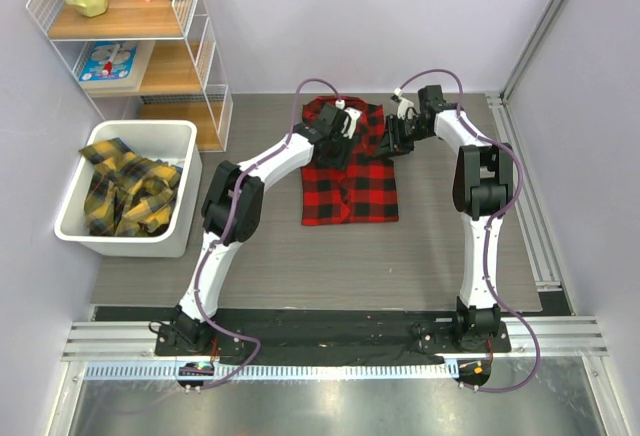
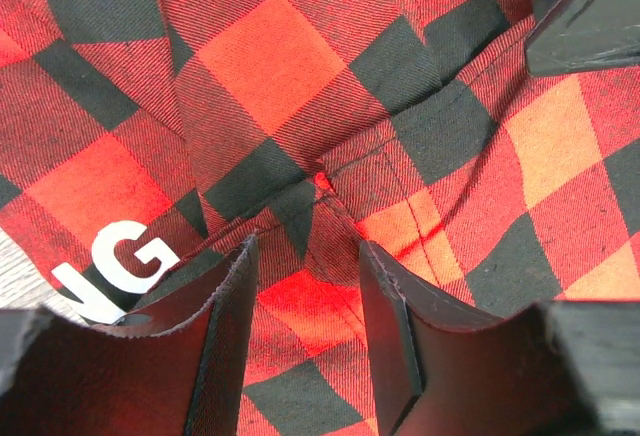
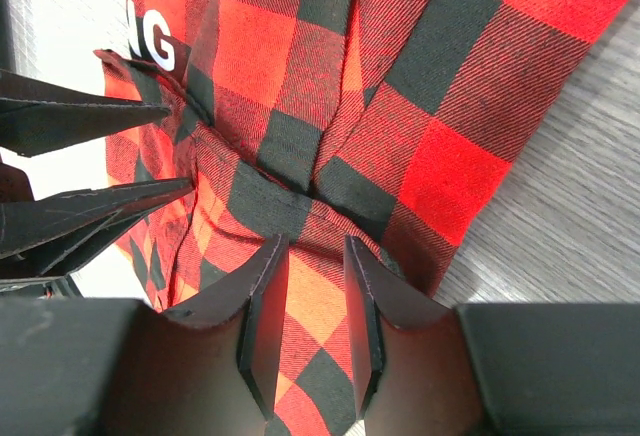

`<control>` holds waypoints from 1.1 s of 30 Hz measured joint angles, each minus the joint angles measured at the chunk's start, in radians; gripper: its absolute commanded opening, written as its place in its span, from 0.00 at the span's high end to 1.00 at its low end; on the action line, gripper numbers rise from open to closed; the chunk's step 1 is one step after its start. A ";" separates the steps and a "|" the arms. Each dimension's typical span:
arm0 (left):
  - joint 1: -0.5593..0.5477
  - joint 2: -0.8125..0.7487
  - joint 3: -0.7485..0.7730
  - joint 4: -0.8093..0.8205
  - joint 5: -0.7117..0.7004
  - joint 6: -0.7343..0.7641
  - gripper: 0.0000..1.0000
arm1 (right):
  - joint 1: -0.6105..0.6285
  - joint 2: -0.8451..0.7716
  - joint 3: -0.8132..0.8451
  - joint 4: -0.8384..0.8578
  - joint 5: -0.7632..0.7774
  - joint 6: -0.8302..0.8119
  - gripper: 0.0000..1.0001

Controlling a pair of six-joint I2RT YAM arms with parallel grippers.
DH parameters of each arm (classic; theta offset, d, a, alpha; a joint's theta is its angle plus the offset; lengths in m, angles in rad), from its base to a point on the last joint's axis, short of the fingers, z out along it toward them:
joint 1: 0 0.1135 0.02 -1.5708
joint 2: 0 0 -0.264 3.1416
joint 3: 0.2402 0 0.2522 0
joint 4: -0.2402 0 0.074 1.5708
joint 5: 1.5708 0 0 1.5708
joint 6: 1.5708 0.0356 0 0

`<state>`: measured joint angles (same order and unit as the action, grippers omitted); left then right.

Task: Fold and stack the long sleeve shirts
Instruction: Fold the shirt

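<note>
A red-and-black long sleeve shirt [image 1: 350,181] lies on the table, folded into a long rectangle with its collar end at the back. White lettering [image 2: 120,271] shows on it. My left gripper [image 1: 345,121] is at the middle of the shirt, open, its tips [image 2: 305,246] down on creased cloth. My right gripper [image 1: 393,141] is at the shirt's right edge, mostly closed, its tips [image 3: 315,241] astride a gathered fold [image 3: 300,191]. Yellow-and-black shirts [image 1: 125,191] are heaped in a white bin [image 1: 120,246] on the left.
A wire shelf [image 1: 130,26] with a yellow jug, boxes and a cup stands at the back left behind the bin. Metal rails run along the table's right side and its near edge. Grey table [image 1: 450,246] lies around the shirt.
</note>
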<state>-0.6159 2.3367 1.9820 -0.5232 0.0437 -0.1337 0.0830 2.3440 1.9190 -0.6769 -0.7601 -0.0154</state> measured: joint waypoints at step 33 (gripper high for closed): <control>0.000 -0.048 -0.091 0.088 -0.016 -0.042 1.00 | 0.000 0.000 -0.020 0.005 -0.001 0.002 0.65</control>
<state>-0.6159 2.2890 1.8908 -0.4351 0.0277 -0.1757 0.0826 2.3440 1.8992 -0.6724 -0.7609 -0.0135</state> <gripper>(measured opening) 0.006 0.348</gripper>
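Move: The left gripper, fingers half open, is right above the shirt's overlapping inner edge, which runs about 1 cm below its fingertips. From this gripper, the white letters are some 4 cm to the left and 2 cm farther out; the shirt's near hem is roughly 14 cm back, level sideways. From the right gripper, that inner edge is about 8 cm to the left, 1 cm back and 1 cm down. Lower the left gripper about 1 cm straight down onto the shirt's inner edge, then hold it there while the half-open fingers close right up and pinch the cloth. With the fingers shut, start raising it, some 1.5 cm up from the lowest point. Keep the right gripper almost still at its part of the shirt, fingers partly open. ##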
